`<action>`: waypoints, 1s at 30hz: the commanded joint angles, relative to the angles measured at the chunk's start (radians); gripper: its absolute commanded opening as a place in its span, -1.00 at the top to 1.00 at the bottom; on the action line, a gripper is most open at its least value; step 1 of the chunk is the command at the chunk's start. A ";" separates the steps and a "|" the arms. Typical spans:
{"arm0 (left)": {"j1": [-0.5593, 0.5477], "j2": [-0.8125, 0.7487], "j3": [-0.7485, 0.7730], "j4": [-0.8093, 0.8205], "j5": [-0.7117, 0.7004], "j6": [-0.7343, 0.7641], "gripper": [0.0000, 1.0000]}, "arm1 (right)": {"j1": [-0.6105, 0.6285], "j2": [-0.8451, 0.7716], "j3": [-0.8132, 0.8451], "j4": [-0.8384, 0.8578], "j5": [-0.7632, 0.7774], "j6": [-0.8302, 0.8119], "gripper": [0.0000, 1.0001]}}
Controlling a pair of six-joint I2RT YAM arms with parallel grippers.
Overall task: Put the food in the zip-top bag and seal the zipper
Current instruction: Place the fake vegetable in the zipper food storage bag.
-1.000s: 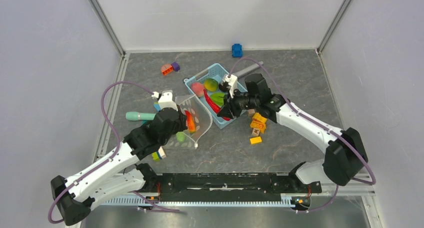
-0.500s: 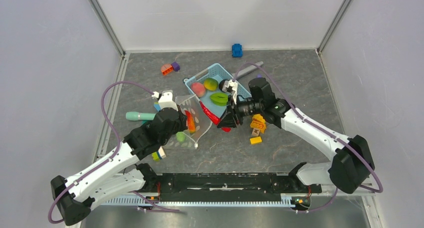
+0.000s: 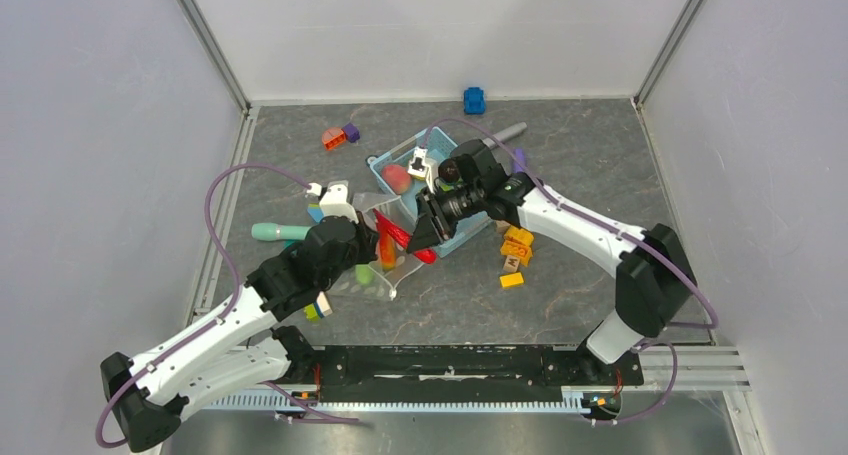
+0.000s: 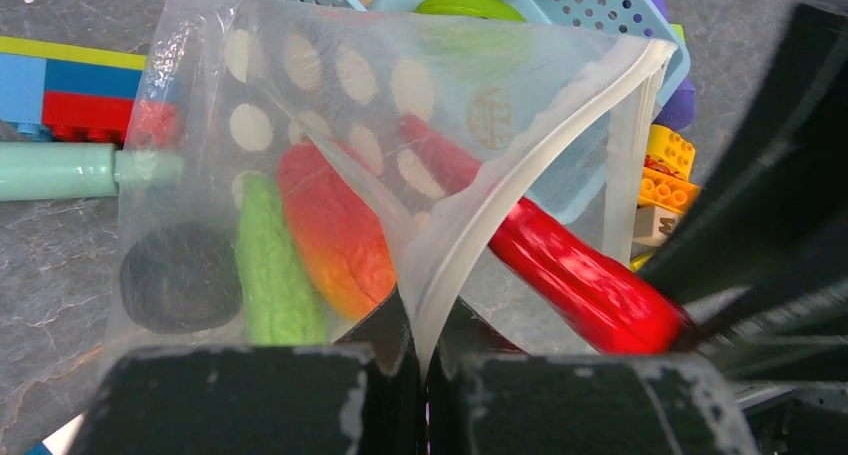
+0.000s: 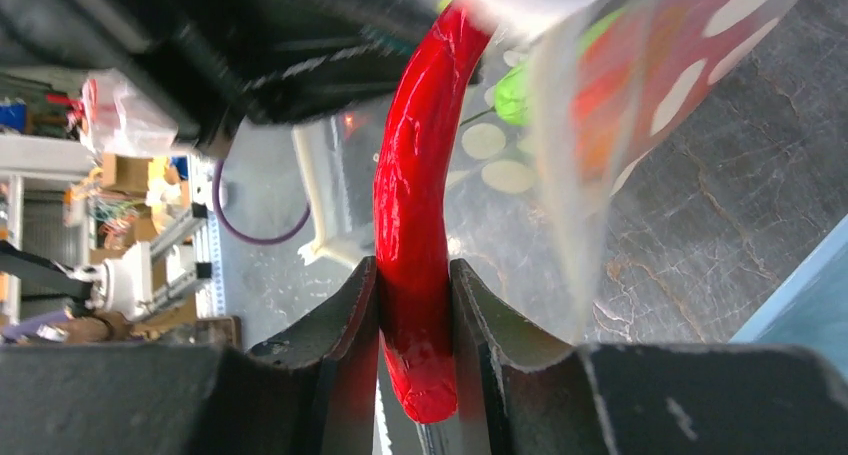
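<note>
The clear dotted zip-top bag (image 3: 388, 260) lies left of centre with its mouth toward the basket. My left gripper (image 4: 425, 347) is shut on the zipper strip (image 4: 520, 155) at the mouth edge and holds the bag (image 4: 330, 65) open. Inside lie an orange-red piece (image 4: 335, 225), a green piece (image 4: 270, 265) and a dark brown round piece (image 4: 180, 275). My right gripper (image 5: 415, 305) is shut on a long red pepper (image 5: 420, 175). The pepper's (image 4: 580, 275) far end reaches into the bag mouth. In the top view the right gripper (image 3: 418, 237) is at the bag's right edge.
The light-blue mesh basket (image 3: 465, 233) sits just behind the right gripper and holds a pink fruit (image 3: 397, 178) and a green piece (image 4: 465, 3). Lettered blocks (image 3: 517, 245) lie to its right. A teal cylinder (image 3: 280, 232) lies left of the bag. A blue toy (image 3: 474, 100) sits at the back.
My right gripper has lifted the red pepper out of the basket and carried it left to the bag mouth. The left arm has held the bag still.
</note>
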 commanded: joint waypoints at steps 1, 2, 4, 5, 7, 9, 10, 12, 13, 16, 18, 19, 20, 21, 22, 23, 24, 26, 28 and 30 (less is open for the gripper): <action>0.003 -0.024 -0.006 0.073 0.047 0.039 0.96 | -0.002 0.084 0.115 -0.034 0.040 0.113 0.50; 0.003 -0.027 -0.009 0.076 0.054 0.041 0.96 | -0.002 0.099 0.133 -0.022 0.053 0.142 0.49; 0.003 -0.032 -0.010 0.079 0.061 0.039 0.96 | -0.002 0.119 0.144 0.038 0.066 0.214 0.38; 0.003 -0.034 -0.010 0.079 0.064 0.039 0.96 | -0.003 0.126 0.138 0.084 0.060 0.260 0.34; 0.003 -0.037 -0.012 0.081 0.067 0.040 0.96 | -0.003 0.131 0.112 0.182 0.069 0.352 0.34; 0.003 -0.039 -0.012 0.084 0.076 0.039 0.96 | -0.002 0.132 0.086 0.249 0.108 0.423 0.25; 0.003 -0.041 -0.013 0.085 0.080 0.038 0.96 | -0.002 0.133 0.073 0.288 0.115 0.451 0.21; 0.003 -0.040 -0.014 0.087 0.082 0.040 0.96 | -0.001 0.130 0.034 0.393 0.117 0.527 0.11; 0.003 -0.040 -0.013 0.087 0.082 0.041 0.96 | -0.001 0.129 0.020 0.431 0.118 0.547 0.05; 0.003 -0.043 -0.014 0.085 0.077 0.039 0.96 | 0.004 0.128 0.022 0.424 0.154 0.531 -0.06; 0.003 -0.047 -0.013 0.080 0.067 0.034 0.96 | 0.004 0.127 0.022 0.414 0.160 0.519 -0.13; 0.003 -0.052 -0.013 0.078 0.060 0.032 0.96 | 0.004 0.125 0.022 0.411 0.161 0.511 -0.23; 0.003 -0.055 -0.014 0.077 0.056 0.030 0.96 | 0.004 0.124 0.022 0.408 0.163 0.505 -0.34; 0.003 -0.061 -0.016 0.077 0.053 0.028 0.96 | 0.004 0.122 0.022 0.409 0.164 0.500 -0.41; 0.003 -0.066 -0.017 0.078 0.050 0.027 0.95 | 0.004 0.121 0.022 0.410 0.162 0.496 -0.45; 0.003 -0.070 -0.020 0.078 0.047 0.026 0.95 | 0.004 0.120 0.022 0.415 0.158 0.492 -0.50; 0.003 -0.073 -0.020 0.078 0.043 0.024 0.96 | 0.004 0.116 0.022 0.421 0.150 0.488 -0.54; 0.003 -0.078 -0.021 0.076 0.034 0.021 0.95 | 0.004 0.107 0.021 0.434 0.137 0.474 -0.71; 0.003 -0.081 -0.024 0.073 0.024 0.018 0.94 | 0.004 0.092 0.019 0.434 0.134 0.453 -0.96; 0.003 -0.081 -0.023 0.070 0.015 0.017 0.93 | 0.004 0.071 0.014 0.437 0.138 0.434 -0.96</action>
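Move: The bag's open mouth, which the red fake vegetable's front end has already entered, is about 5 cm to the left of the right hand, level fore and aft and some 3 cm lower. In the bag, about 12 cm below the right hand, the mango lies 8 cm left and 1 cm ahead, the green vegetable 13 cm left and 4 cm back. The blue basket is centred some 14 cm ahead, 3 cm right and 14 cm below. From the left hand the mouth is about 6 cm right, neither ahead nor back, and 3 cm lower. The red fake vegetable, still pinched near its rear end, is fed into the bag's mouth as the right hand goes about 6 cm forward and 5 cm left, dipping slightly and coming back up while it turns some 15 degrees clockwise and tips down a little. From partway through, the fingers spread nearly fully and let go. The left hand keeps its pinch on the zipper edge, easing up about a centimetre. ##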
